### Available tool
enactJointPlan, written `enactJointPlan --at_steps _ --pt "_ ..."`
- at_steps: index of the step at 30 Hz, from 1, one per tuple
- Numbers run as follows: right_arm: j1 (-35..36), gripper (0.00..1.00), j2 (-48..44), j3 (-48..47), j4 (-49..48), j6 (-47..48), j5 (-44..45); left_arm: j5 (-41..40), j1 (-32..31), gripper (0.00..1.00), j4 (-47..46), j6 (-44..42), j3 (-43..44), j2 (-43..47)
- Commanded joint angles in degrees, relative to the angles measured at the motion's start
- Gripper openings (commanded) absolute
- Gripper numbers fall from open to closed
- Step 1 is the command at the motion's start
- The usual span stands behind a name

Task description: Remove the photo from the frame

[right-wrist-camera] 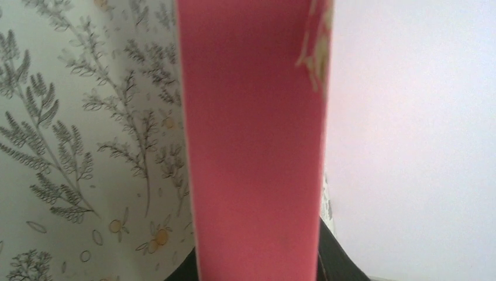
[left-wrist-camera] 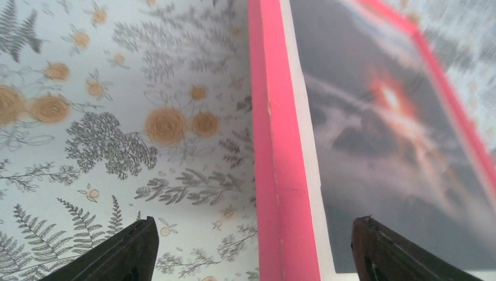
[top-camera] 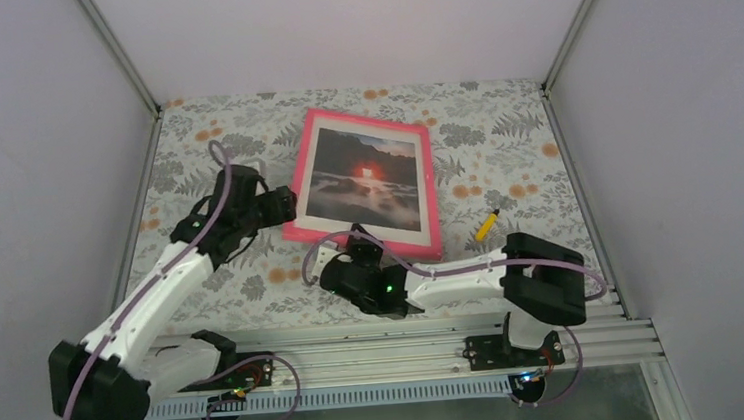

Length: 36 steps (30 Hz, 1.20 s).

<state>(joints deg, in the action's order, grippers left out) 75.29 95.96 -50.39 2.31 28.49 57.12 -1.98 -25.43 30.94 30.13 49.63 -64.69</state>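
The pink frame point(top-camera: 361, 121) lies face up in the middle of the floral tablecloth, and its near side looks raised. The photo point(top-camera: 364, 179) sits inside it, with a dark cloudy landscape, a red sun and a white border. My left gripper point(top-camera: 282, 205) is open at the frame's left side. In the left wrist view its fingers point(left-wrist-camera: 131, 252) straddle the pink rail point(left-wrist-camera: 275, 175) beside the photo point(left-wrist-camera: 386, 146). My right gripper point(top-camera: 361, 243) is at the frame's near edge. In the right wrist view it point(right-wrist-camera: 257, 270) is shut on the pink rail point(right-wrist-camera: 251, 146).
A small yellow pencil-like object point(top-camera: 487, 225) lies on the cloth right of the frame's near right corner. White enclosure walls with metal posts point(top-camera: 120, 49) stand on the left, back and right. A metal rail point(top-camera: 409, 343) carrying the arm bases runs along the near edge.
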Motion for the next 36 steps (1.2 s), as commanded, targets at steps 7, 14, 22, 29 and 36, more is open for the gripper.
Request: enactJointPlan --at_steps 7,14,22,29,36 --pt "-1.0 0.04 -10.7 2.0 -16.7 1.8 -3.3 -3.9 1.5 1.00 2.0 4.2 4.7 15.5" --pt "-3.9 0.04 -16.7 2.9 -24.2 0.5 -9.0 -5.9 1.7 1.00 0.7 7.1 2.9 22.8" --pt "-8.1 0.04 -22.6 4.4 -29.8 -8.9 -18.2 -3.4 1.6 1.00 -3.9 9.6 -2.5 26.9" --pt "-13.0 0.04 -27.3 9.0 -34.8 -24.5 -24.7 0.5 1.6 1.00 -8.2 13.1 -7.5 27.1" --pt "-19.9 0.04 -30.7 14.8 -37.5 -46.3 -31.1 4.6 1.6 1.00 -14.2 17.5 -13.6 26.1"
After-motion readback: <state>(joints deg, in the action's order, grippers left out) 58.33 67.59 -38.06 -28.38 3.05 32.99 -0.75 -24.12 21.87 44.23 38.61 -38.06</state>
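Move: The right gripper already pinches the near edge of the raised frame, whose middle lies about 11 cm ahead of it, 2 cm to its right and some 3 cm lower. The yellow cutter lies on the table about 27 cm to the right gripper's right, 2 cm ahead and 11 cm below. From the left hand the frame's middle is some 16 cm right, 4 cm ahead and 5 cm below; the frame's left edge runs between its parted fingers, about 1 cm right and 2 cm lower. Keep the right gripper shut on the near edge and lift the frame about 17 cm, easing forward and, late on, to the right, while rolling the wrist some 70 degrees, left side rising. Open the left gripper fully and take it up and slightly back and left off the frame's left edge, fingers tipping up, then sink part of the way back. ##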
